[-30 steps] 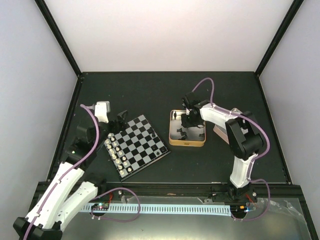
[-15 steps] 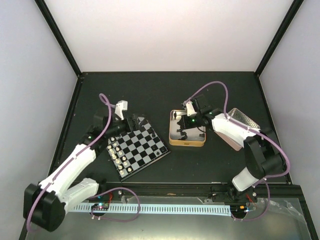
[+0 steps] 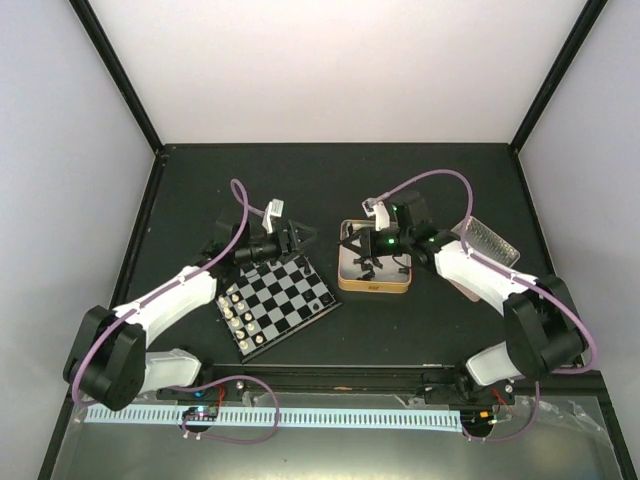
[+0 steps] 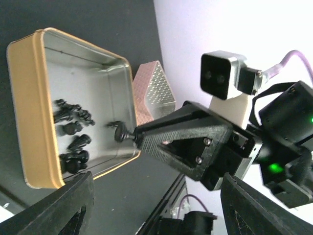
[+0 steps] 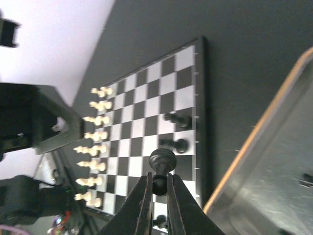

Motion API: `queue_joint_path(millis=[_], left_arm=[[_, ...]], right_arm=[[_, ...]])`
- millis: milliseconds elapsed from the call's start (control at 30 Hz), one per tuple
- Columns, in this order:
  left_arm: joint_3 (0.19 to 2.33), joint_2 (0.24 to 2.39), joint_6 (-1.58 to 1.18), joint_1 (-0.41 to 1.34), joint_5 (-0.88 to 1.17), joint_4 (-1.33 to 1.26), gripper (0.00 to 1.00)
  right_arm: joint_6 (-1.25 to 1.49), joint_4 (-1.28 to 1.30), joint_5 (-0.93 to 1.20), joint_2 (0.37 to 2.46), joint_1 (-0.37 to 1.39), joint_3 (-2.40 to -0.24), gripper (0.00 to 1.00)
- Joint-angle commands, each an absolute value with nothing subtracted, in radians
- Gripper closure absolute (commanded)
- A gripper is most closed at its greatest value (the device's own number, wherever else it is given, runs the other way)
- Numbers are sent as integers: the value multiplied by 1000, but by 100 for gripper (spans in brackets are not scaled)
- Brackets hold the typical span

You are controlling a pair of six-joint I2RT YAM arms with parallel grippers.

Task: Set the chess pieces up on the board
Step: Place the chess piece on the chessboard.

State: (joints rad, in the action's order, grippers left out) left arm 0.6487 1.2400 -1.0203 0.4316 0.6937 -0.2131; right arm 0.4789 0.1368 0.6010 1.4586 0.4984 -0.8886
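The board (image 3: 280,295) lies left of centre, with cream-white pieces (image 3: 238,312) along its near-left side and three black chess pieces (image 5: 176,120) near its right edge. My right gripper (image 5: 159,179) is shut on a black pawn (image 5: 162,160) by its head, held in the air over the left end of the gold-rimmed tin (image 3: 373,288). Several more black chess pieces (image 4: 73,134) lie in that tin. My left gripper (image 4: 156,210) hovers over the board's far corner, facing the tin. It is open, and nothing is between its fingers (image 4: 54,205).
The tin's lid (image 3: 487,243), with a diamond pattern, leans on the mat to the right of the tin. The two grippers (image 3: 300,240) (image 3: 360,250) are close together between board and tin. Black posts frame the mat's far corners.
My left arm has swung right from the board's left side to its far corner, towards the tin. The right gripper has tilted left over the tin, still holding the pawn.
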Motion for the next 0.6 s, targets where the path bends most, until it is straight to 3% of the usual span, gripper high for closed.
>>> queue_joint_path(millis=[0,200,400,567], left_arm=[[656,1214,-1129,442,653,-316,29],[647,1074,-984,441,408,-40,29],[654,892,-890,434,115,207,28],[649,720,-865,433,-94,345,26]], right_arm=[[650,-61,783,1431,497,-850,92],[673,17,778,1444,542,-896,92],[512,415,424,1538,718,-1110,92],[498,570,241,1657,856,-1243,91]])
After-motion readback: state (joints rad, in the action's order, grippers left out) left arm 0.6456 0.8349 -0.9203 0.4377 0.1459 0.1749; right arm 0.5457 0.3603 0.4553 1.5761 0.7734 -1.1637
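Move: The right hand already holds a black chess piece. The black side of the board lies about 8 cm to its left, 4 cm back and some 14 cm below. The two standing black pieces there are roughly 9 cm left and 1 cm back, and the wooden tray's middle is about 8 cm right and 2 cm ahead. From the empty left hand, that side of the board is nearly straight below, about 19 cm down and 2 cm back. Leftward, some 8 cm and drawing back about 4, the right hand carries the pinched black piece from the tray's side to above the board, rising a little at first and then travelling nearly level. The left hand, still open, clears the way: it lifts slightly, then swings about 9 cm left, rising some 3 cm in all and turning counter-clockwise. ##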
